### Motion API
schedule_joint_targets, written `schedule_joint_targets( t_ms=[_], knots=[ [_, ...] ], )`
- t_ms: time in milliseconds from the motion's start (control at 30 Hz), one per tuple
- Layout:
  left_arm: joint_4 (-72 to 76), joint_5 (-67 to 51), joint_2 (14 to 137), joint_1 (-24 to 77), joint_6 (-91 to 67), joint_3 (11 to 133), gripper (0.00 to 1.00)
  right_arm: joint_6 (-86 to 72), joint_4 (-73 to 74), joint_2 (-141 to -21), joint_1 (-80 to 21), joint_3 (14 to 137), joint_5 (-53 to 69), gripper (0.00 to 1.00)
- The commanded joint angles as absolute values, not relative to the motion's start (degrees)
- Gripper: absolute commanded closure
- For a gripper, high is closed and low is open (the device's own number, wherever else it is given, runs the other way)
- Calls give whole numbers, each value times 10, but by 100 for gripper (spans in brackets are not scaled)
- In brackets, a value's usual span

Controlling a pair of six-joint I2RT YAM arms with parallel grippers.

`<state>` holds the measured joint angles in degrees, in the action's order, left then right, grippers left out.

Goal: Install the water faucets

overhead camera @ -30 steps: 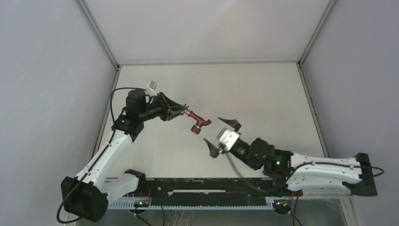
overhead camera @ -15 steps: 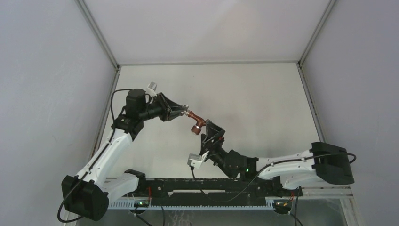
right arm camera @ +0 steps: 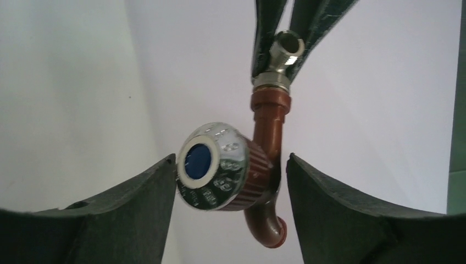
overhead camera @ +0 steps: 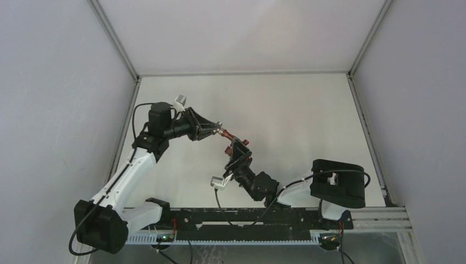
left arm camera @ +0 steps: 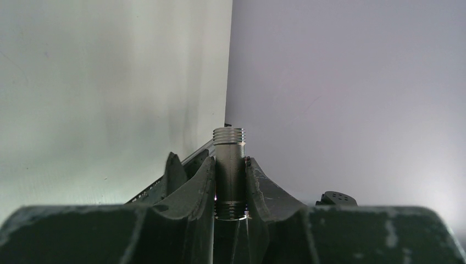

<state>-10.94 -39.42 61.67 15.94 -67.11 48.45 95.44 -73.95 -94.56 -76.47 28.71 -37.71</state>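
A reddish-brown water faucet (overhead camera: 227, 135) hangs in the air over the table, screwed onto a silvery metal fitting (right arm camera: 273, 78). My left gripper (overhead camera: 213, 128) is shut on that threaded fitting (left arm camera: 229, 144), and the faucet itself does not show in the left wrist view. My right gripper (overhead camera: 237, 147) reaches up from below. Its jaws stand open on either side of the faucet's chrome knob (right arm camera: 220, 165) with a blue cap. The left finger (right arm camera: 159, 181) is at the knob's rim, and a gap remains at the right finger (right arm camera: 308, 181).
The white table (overhead camera: 297, 110) lies below, boxed in by grey walls and metal corner posts (overhead camera: 112, 38). A black rail (overhead camera: 247, 217) runs along the near edge by the arm bases. Part of the right arm (left arm camera: 336, 198) shows low in the left wrist view.
My right arm swung left and turned its wrist, bringing its open jaws around the faucet's knob, and the jaws have narrowed a little. The left arm has held still with the fitting.
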Motion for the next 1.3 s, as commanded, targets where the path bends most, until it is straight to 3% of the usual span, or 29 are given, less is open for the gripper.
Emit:
schedule_joint_targets(
  t_ms=[0, 300, 333, 367, 500, 800, 900, 967, 1133, 1167, 1200, 1267],
  knots=[
    [-63, -431, 616, 156, -682, 496, 100, 953, -827, -948, -761, 316, -365, 27],
    [-57, -438, 619, 150, -680, 487, 100, 935, -842, -954, -764, 322, -372, 60],
    [-56, -439, 618, 149, -679, 486, 100, 934, -842, -956, -765, 324, -375, 67],
    [-56, -439, 617, 148, -679, 485, 100, 929, -843, -958, -765, 327, -381, 85],
    [-52, -439, 614, 145, -680, 483, 100, 918, -852, -973, -766, 343, -407, 98],
    [-37, -454, 618, 142, -671, 483, 100, 909, -860, -984, -775, 343, -412, 100],
    [-28, -461, 616, 143, -669, 484, 95, 916, -863, -994, -777, 343, -416, 100],
    [-26, -461, 612, 142, -668, 484, 99, 922, -866, -1000, -780, 343, -418, 100],
    [-26, -452, 603, 141, -672, 480, 100, 927, -867, -1010, -785, 345, -421, 100],
    [-25, -446, 602, 140, -672, 478, 100, 929, -867, -1013, -788, 351, -434, 96],
    [-21, -443, 600, 139, -672, 477, 100, 933, -869, -1017, -789, 357, -445, 77],
    [-7, -436, 594, 135, -675, 471, 100, 937, -869, -1017, -794, 355, -453, 12]
  ],
)
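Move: The faucet hangs off the tee fitting that my left hand already holds. Its middle lies just off my right hand's open fingers, about 1 cm ahead and 1 cm left, level with them. The tee is some 6 cm ahead of my right hand, 7 cm to its left and a little higher. From my left hand the faucet's middle is about 6 cm right, 5 cm back and 2 cm lower. I close my right fingers partway from their wide opening until they stop on the faucet, clamping it across its knob and body, while that hand rises about 1.5 cm. Then I keep the grip and ease about 1 cm left towards the tee, rolling my right hand some 5 degrees, its left side up. My left hand stays almost in place and keeps its pinch on the tee. ##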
